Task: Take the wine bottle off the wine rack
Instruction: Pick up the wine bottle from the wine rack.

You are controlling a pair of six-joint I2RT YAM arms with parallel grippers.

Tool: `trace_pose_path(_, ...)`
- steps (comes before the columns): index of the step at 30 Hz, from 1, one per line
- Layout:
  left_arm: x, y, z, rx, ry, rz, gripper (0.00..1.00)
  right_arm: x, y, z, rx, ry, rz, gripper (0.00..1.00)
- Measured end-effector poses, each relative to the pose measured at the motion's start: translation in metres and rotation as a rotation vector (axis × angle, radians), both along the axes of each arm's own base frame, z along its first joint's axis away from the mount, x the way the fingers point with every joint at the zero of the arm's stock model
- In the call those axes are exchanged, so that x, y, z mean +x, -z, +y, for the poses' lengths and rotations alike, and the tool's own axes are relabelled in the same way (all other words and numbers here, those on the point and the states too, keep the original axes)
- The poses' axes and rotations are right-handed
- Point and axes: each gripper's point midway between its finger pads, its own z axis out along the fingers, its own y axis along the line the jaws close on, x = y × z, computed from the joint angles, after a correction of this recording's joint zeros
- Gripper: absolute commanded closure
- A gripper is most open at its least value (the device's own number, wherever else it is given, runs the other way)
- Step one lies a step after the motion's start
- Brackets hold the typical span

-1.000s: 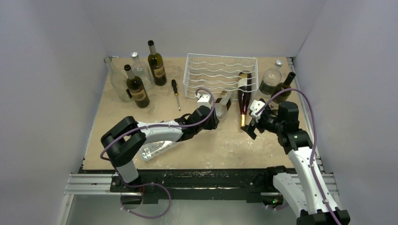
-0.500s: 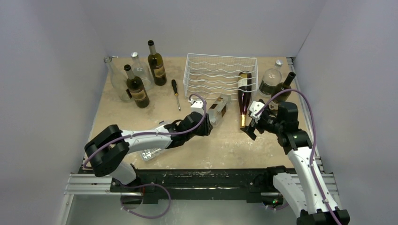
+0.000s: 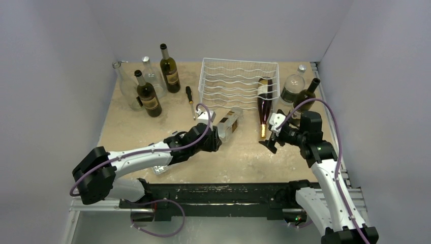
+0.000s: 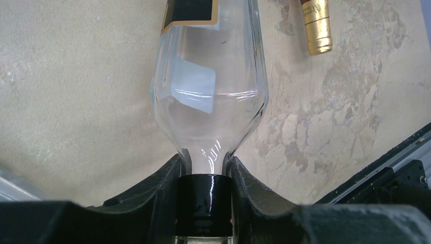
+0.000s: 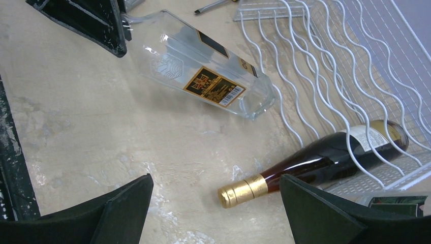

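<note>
The white wire wine rack (image 3: 239, 81) stands at the back centre. A dark wine bottle (image 3: 264, 101) lies in its right side, and its gold-capped neck (image 5: 239, 192) sticks out over the table. A clear bottle (image 3: 229, 122) with a black and gold label is held tilted in front of the rack, apart from it. My left gripper (image 4: 204, 165) is shut on that clear bottle's (image 4: 208, 91) neck, at its black cap. My right gripper (image 5: 216, 183) is open well above the table, with the gold cap between and below its fingers, untouched.
Several upright bottles (image 3: 147, 94) cluster at the back left, and two more (image 3: 300, 89) stand right of the rack. A screwdriver (image 3: 190, 100) lies left of the rack. A clear plastic item (image 3: 162, 165) lies under the left arm. A black rail (image 3: 218, 195) borders the near edge.
My left arm has drawn back toward the near left, dragging the clear bottle away from the rack's front. My right gripper has stayed almost still by the gold cap.
</note>
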Motion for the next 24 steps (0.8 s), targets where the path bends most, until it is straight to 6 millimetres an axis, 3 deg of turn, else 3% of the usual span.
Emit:
trace_pose_path(14,-0.036,-0.005,0.018,0.000,0.036,0.137,1.00,-0.023,0.024,0.019,-0.075,-0.320,-0.054,0.01)
trace_pose_path(24,-0.052,-0.008,0.015,-0.026,0.055,0.233,1.00,-0.030,0.029,0.049,-0.090,-0.550,-0.144,0.01)
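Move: The left hand already holds the clear wine bottle by its neck; the bottle's middle lies about 9 cm ahead and 6 cm right of this hand, some 3 cm lower. The plastic box is roughly 24 cm to its left and 6 cm back. From the empty right hand the clear bottle's middle lies about 18 cm left, 2 cm ahead and 9 cm below; the dark red bottle is straight ahead some 13 cm, and the rack's middle 22 cm ahead and 14 cm left. Still pinching the clear bottle's neck, the left hand draws it back about 5 cm, away from the rack, drifting slightly left and tipping its base end down some 15 degrees. The right hand, wide open and touching nothing, first sinks and draws back, then sweeps left towards the bottle's body, its fingers swinging about 30 degrees counter-clockwise to point across at it. ##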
